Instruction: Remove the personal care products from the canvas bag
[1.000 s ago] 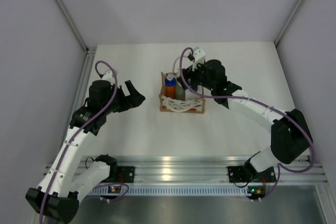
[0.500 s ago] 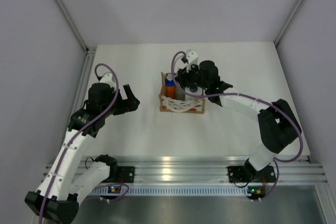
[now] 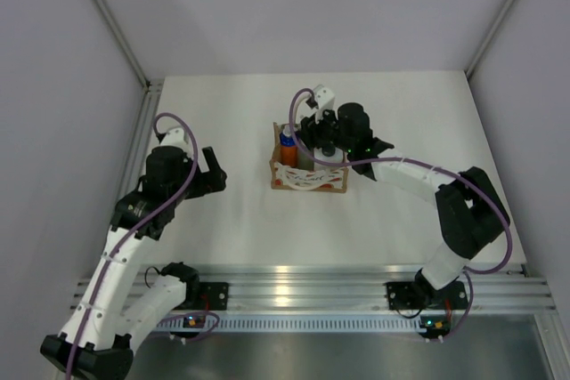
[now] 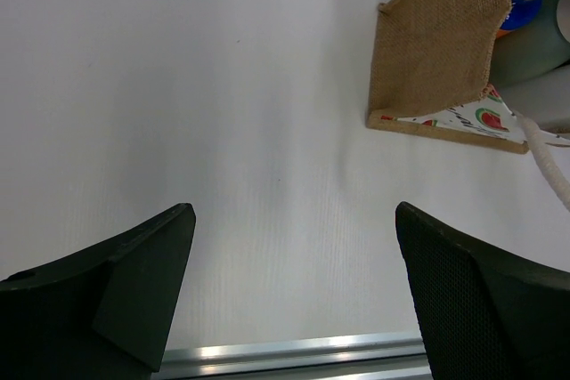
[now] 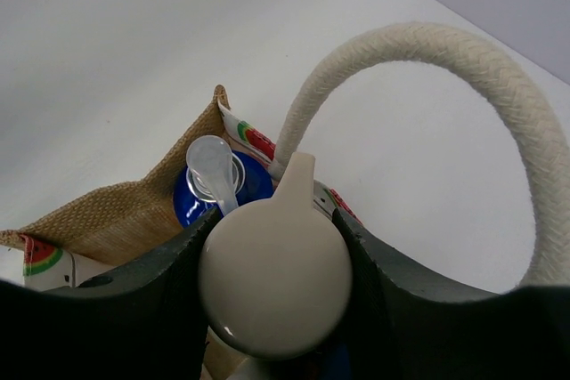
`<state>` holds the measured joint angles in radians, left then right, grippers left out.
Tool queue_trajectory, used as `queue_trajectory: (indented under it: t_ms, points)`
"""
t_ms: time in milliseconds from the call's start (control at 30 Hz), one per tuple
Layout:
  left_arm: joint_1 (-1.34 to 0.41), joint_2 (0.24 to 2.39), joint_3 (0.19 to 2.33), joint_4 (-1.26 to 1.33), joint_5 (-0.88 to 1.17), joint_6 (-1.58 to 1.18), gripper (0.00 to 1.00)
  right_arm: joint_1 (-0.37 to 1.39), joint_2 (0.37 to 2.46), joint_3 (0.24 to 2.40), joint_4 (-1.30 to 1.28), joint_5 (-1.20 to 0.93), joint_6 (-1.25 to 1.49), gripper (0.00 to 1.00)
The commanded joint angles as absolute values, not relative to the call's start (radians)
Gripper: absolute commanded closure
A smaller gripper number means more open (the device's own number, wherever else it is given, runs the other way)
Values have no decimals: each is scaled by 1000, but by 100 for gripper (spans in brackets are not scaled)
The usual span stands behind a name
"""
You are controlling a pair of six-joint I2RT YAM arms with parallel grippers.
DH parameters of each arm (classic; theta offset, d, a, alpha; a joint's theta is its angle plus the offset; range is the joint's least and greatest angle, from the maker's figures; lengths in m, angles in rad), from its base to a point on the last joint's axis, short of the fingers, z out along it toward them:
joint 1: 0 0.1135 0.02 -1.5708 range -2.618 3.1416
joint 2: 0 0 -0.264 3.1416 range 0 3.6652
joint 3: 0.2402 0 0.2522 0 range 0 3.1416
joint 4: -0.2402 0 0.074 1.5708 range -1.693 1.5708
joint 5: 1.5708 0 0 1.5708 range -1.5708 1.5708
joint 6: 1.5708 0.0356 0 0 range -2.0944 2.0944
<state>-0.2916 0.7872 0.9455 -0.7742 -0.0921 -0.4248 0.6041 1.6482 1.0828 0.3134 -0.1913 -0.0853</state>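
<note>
The canvas bag [image 3: 308, 181] stands upright mid-table, tan with a white-and-red front and white rope handles [image 5: 427, 51]. An orange bottle with a blue cap [image 3: 289, 143] stands in its left end; the blue cap with a clear pump [image 5: 190, 206] shows in the right wrist view. My right gripper [image 3: 322, 143] is above the bag's opening, shut on the round beige cap [image 5: 274, 278] of a bottle still inside the bag. My left gripper [image 3: 214, 171] is open and empty, left of the bag. Its view shows the bag's burlap side [image 4: 436, 51] and a grey-green bottle [image 4: 534, 42].
An aluminium rail [image 3: 303, 278] runs along the table's near edge and shows under the left fingers [image 4: 285, 353]. Grey walls close in the left, right and back sides. Bare white tabletop [image 4: 223, 113] lies between my left gripper and the bag.
My right gripper has moved left over the bag and sits shut on the beige cap. My left arm has pulled back to the left, away from the bag.
</note>
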Motion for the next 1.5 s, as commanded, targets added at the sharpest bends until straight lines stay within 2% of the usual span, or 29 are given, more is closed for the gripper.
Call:
queue_trajectory:
  t_ms: [0,933,1467]
  points:
    - [-295,769,934,-772,-144,-434,2,614,1615,1095,445,-241,-55,100]
    - [-295,735,917,-772,-209,-462,2,615,1488,1166,419,-183,-58,100]
    - [-295,729,917,-772,-219,-463,2,626,1468,1442,141,-84,-72,100]
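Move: The right fingers are already shut around the cream pump head; that pump bottle's middle hangs about 8 cm below them and 1 cm back. Beside it in the canvas bag, the orange bottle is roughly 5 cm to the hand's left, level forward. The white bottle lies about 5 cm right and 3 cm back, the blue-capped bottle some 6 cm right and 3 cm ahead, all about 10 cm lower. From the left hand, the pump bottle is some 13 cm ahead, 22 cm right and 10 cm below. Keeping its pinch on the pump head, the right hand lingers almost still for about half a second, then draws the pump bottle up from among its neighbours. It creeps upward at first, pauses briefly, then climbs faster to about 9 cm in all, drifting only about 1 cm right, with hardly any wrist turn. ##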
